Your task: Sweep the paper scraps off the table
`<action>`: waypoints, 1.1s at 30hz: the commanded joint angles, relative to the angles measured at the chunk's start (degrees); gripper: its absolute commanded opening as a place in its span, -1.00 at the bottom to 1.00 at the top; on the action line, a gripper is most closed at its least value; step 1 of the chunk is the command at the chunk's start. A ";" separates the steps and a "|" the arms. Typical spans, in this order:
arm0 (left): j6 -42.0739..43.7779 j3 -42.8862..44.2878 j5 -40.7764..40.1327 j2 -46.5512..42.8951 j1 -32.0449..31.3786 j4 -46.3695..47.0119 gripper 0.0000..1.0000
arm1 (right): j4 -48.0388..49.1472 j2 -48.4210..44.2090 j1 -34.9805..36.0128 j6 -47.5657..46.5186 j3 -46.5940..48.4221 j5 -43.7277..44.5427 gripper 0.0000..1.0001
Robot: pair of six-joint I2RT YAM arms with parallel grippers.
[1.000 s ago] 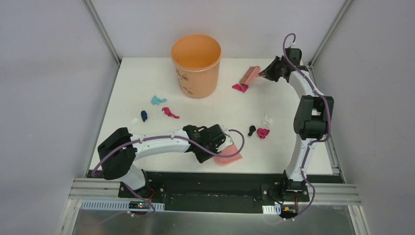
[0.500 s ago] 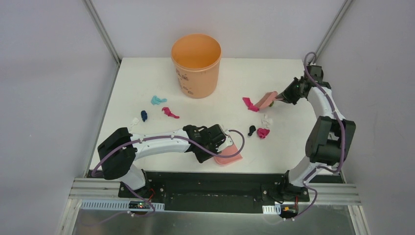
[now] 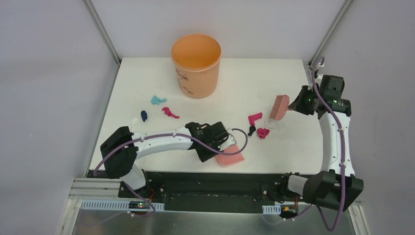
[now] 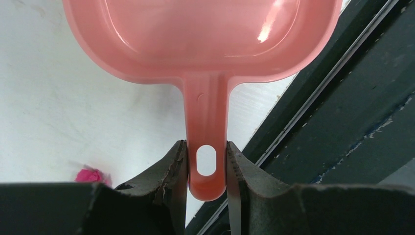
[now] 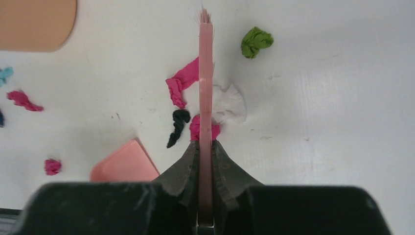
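My left gripper (image 3: 223, 142) (image 4: 206, 164) is shut on the handle of the pink dustpan (image 3: 230, 155) (image 4: 205, 34), which lies flat near the front edge of the table (image 3: 147, 73). Out at mid right, my right gripper (image 3: 297, 104) (image 5: 205, 147) is shut on the pink hand brush (image 3: 279, 106) (image 5: 205, 73), held edge-on above a cluster of paper scraps: a long magenta one (image 3: 254, 118) (image 5: 182, 81), a black one (image 3: 251, 129) (image 5: 178, 125), a magenta wad (image 3: 263, 132) and a white one (image 5: 230, 105). A green scrap (image 5: 256, 41) lies beyond the brush.
The orange bucket (image 3: 196, 63) stands at the back centre. Teal (image 3: 157, 100), dark blue (image 3: 144, 115), magenta (image 3: 170, 112) and white (image 3: 134, 121) scraps lie on the left half. Another magenta wad (image 4: 90, 175) sits near the dustpan. Grey walls close both sides.
The right arm has pulled the brush from the far right corner toward the front, dragging the long magenta scrap up to the black and magenta ones. The left arm has barely shifted.
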 commanded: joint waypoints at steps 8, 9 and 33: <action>1.92 15.71 -2.76 8.60 -0.29 -7.29 -1.00 | -6.87 -2.39 7.68 -28.57 4.44 17.53 -1.00; 1.51 16.58 -1.45 10.02 0.02 -8.09 -1.00 | -6.83 -1.80 8.88 -28.91 4.25 20.11 -1.00; 0.11 18.70 9.73 15.83 7.77 -8.19 -1.00 | -13.28 8.11 25.57 -19.94 5.23 -21.55 -1.00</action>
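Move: The right hand, gripping the brush, hangs about 20 cm above the white scrap, which lies some 3 cm ahead and 3 cm left. From that hand, the pink scrap is 1 cm back and 7 left, the black scrap level and 11 left, and the magenta strip 5 ahead and 9 left; the dustpan is 12 back, 20 left. The left hand holds the dustpan; the white scrap lies roughly 19 cm ahead and 25 right of it. Swinging round counter-clockwise by some 45 degrees, the right hand first lifts slightly rightward, then sinks about 7 cm and sweeps left and a little back, driving the brush against the scraps towards the dustpan. The left hand, keeping its grip, hops the pan up 3 cm and right, sets it down again and edges forward to meet them, tilting slightly. ##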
